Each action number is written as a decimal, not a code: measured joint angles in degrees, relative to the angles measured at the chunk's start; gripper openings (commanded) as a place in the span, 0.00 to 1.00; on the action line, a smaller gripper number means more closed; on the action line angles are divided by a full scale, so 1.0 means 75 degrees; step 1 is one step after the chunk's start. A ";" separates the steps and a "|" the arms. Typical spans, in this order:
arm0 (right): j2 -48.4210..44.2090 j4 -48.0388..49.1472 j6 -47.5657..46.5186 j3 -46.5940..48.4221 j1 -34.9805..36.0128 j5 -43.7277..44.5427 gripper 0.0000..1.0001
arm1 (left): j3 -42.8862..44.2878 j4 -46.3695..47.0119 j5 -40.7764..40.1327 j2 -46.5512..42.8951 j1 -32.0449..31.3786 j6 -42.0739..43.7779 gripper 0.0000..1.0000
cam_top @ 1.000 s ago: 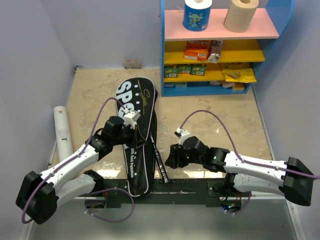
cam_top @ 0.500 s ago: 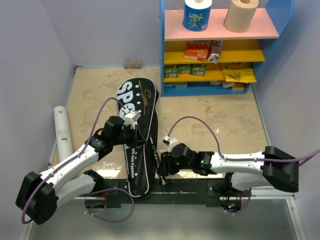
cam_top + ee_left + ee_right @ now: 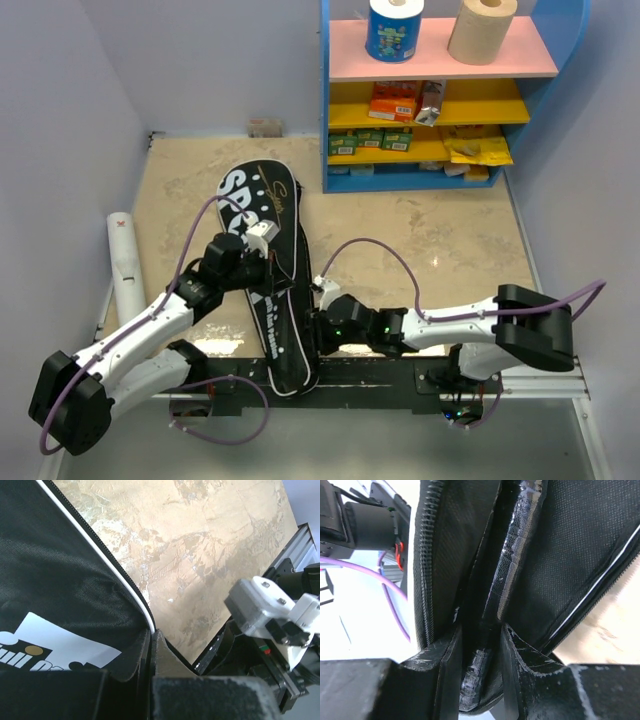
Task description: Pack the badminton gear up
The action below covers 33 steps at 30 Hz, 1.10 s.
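Note:
The black cover (image 3: 262, 200) lettered in white lies lengthwise on the floor between my arms. My left gripper (image 3: 267, 270) is shut on its right edge; in the left wrist view the fingertips (image 3: 150, 642) pinch the fabric beside the white piping of the cover (image 3: 60, 580). My right gripper (image 3: 318, 335) is at the cover's near right edge. In the right wrist view its jaws (image 3: 481, 640) stand close on either side of a glossy black racket handle (image 3: 512, 555) that runs into the unzipped cover (image 3: 560, 540), with a thin dark gap left. A long white tube (image 3: 125, 265) lies by the left wall.
A blue shelf unit (image 3: 330, 120) stands at the back right, with paper rolls (image 3: 482, 30) on top and orange and yellow packets (image 3: 395, 100) on its lower shelves. The metal base rail (image 3: 370, 378) runs along the near edge. Walls close in left and right.
My right arm has reached left to the cover's near edge and its jaws have narrowed around the handle. The cover has swung, its lettered end moving left. The left gripper stays shut.

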 measured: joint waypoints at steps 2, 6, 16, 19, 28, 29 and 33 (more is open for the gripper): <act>0.0242 0.0207 0.0090 0.0102 0.0090 -0.0003 0.14 | -0.0047 0.0029 0.0006 -0.0006 0.0000 -0.0003 0.00; 0.0868 0.0618 0.0289 0.0335 0.0323 0.0102 0.21 | -0.0274 0.0070 0.0015 -0.0015 0.0003 -0.0003 0.00; 0.1740 0.1285 0.0513 0.0647 0.0778 0.0510 0.46 | -0.0478 0.0082 0.0152 -0.0017 0.0006 0.0000 0.00; 0.1402 0.1064 0.0440 0.0647 0.0828 0.0670 0.52 | -0.0478 0.0166 0.0216 -0.0035 -0.0003 -0.0003 0.00; -0.0755 -0.1676 0.0428 0.0647 0.0909 0.2285 0.60 | -0.0370 0.0026 0.0187 -0.0064 -0.0012 0.0093 0.00; -0.1070 -0.2148 0.0510 0.0647 0.0906 0.2579 0.60 | -0.0323 -0.0012 0.0181 -0.0017 -0.0041 0.0146 0.00; -0.2474 -0.3876 0.0921 0.0647 0.0903 0.3582 0.62 | -0.0082 -0.0224 0.0108 0.0291 -0.0262 0.0417 0.00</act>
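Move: My right hand holds the racket handle at the bag's right edge. The open lower half of the racket bag, where the handle goes, lies about 6 cm to its left, level with it fore and aft, and roughly 3 cm lower. The flap edge stands some 14 cm ahead, 7 cm left and 5 cm higher. From my left hand, which pinches that edge, the lower half is about 14 cm back, straight in line and 9 cm below. With the handle still gripped in my right hand, I push it about 5 cm left into the bag, going slightly back and down. Then I open the fingers to let go, rise, and draw out right and forward past the bag's edge, some 10 cm rightward, wrist turning clockwise about 20 degrees. My left hand sinks roughly 2 cm, keeping its pinch on the flap edge. ##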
